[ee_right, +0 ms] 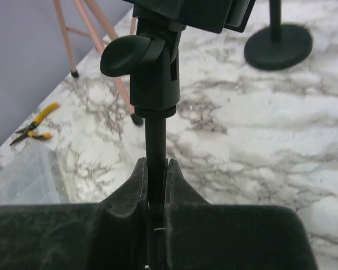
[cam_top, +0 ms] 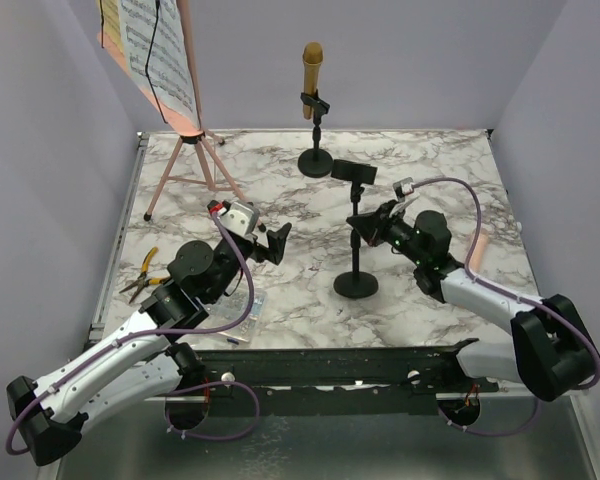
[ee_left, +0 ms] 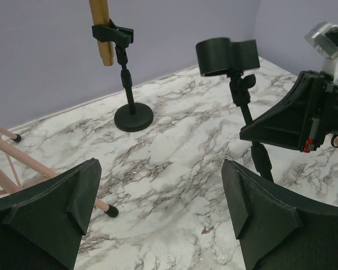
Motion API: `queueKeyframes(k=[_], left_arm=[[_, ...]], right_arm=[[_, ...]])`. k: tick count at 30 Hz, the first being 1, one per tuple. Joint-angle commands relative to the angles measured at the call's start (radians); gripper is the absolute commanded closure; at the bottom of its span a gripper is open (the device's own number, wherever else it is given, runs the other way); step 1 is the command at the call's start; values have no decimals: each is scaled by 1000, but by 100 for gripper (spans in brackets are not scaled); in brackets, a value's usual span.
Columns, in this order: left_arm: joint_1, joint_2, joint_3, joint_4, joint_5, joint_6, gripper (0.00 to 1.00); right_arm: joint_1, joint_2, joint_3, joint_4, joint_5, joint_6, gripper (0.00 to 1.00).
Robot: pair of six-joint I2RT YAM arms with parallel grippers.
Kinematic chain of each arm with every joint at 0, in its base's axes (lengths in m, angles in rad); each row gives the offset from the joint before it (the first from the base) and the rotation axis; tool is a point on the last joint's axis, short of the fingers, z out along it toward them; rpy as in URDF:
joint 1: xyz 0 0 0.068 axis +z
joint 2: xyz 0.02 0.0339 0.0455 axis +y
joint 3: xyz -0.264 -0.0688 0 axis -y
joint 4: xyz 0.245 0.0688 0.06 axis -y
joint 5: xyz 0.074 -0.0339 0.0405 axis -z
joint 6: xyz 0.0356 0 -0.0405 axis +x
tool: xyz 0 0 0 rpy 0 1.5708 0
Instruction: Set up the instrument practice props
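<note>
The pink music rack [cam_top: 185,150] stands at the far left and holds a white sheet-music page [cam_top: 162,50] and a yellow page [cam_top: 109,20]. The gold microphone [cam_top: 312,65] sits clipped in the far mic holder [cam_top: 315,160]. The near mic holder [cam_top: 356,284] stands mid-table with its clip [cam_top: 353,171] empty. My right gripper [cam_top: 366,226] is shut on that holder's pole [ee_right: 155,135]. My left gripper [cam_top: 276,240] is open and empty above bare marble [ee_left: 160,191]. A pink thing [cam_top: 482,250], perhaps the pink microphone, lies at the right, partly behind the cable.
Yellow-handled pliers [cam_top: 140,276] lie at the left edge. A clear plastic box [cam_top: 242,306] sits near the front under my left arm. The rack's legs [ee_left: 22,163] spread out left of my left gripper. Purple walls close in three sides.
</note>
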Motion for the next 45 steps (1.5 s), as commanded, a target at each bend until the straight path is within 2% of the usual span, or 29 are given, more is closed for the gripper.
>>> queueKeyframes(k=[1,4,9,12,19,20,24,29,31,33,39,41,45], left_arm=[[-1,5,14,5,-37,-1,5],[-1,1,7,5,-51,-1,5],[-2,-2,5,11,-60,8,5],[-2,-7,-2,20,-60,7,5],[-1,-16,-3,24,-48,-1,5],[-1,-19,-4,25,-45,-3,5],[-1,-23,-5,28,-48,0,5],[-1,-23,-4,30,-52,2,5],[-1,-23,-5,30,-45,0,5],[-2,-25,-7,30,-48,-3,5],[-1,-23,-5,32,-54,5,5],[-1,-22,-7,31,-51,3,5],[-1,-22,-4,31,-59,1,2]], right_arm=[[-3,31,-74,539,52,-82,99],[-2,132,-83,756,30,-156,99],[11,362,-167,1238,23,-304,99],[40,386,-181,1236,35,-356,99],[55,369,-286,1238,41,-357,97],[55,367,-301,1238,40,-356,94],[55,347,-362,1238,46,-356,69],[57,302,-419,1236,105,-342,47],[57,270,-439,1215,126,-322,38],[57,218,-442,1123,128,-305,33],[56,-17,-433,690,133,-314,18],[56,-105,-435,558,208,-312,13],[55,-305,-491,399,390,-276,4]])
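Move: The black mic stand is already held by its shaft in the right fingers, leaning forward; the bare table spot it goes to lies straight below that hand, about 16 cm down. The second stand, with the golden microphone, is some 29 cm ahead and 9 left; the music stand's nearest foot about 10 ahead and 23 left; the pink microphone roughly level and 30 right. From the left hand the spot is about 12 ahead, 19 right and 29 down. The mic stand, still gripped by its shaft, is swung from its forward lean to upright as the right hand tips its fingers up some 30 degrees, going forward and up a little, then back down, to set its base on the table. The fingers then open wide, let go, and the hand draws back and to the right about 5 cm each way, dipping as it parts and rising again. ##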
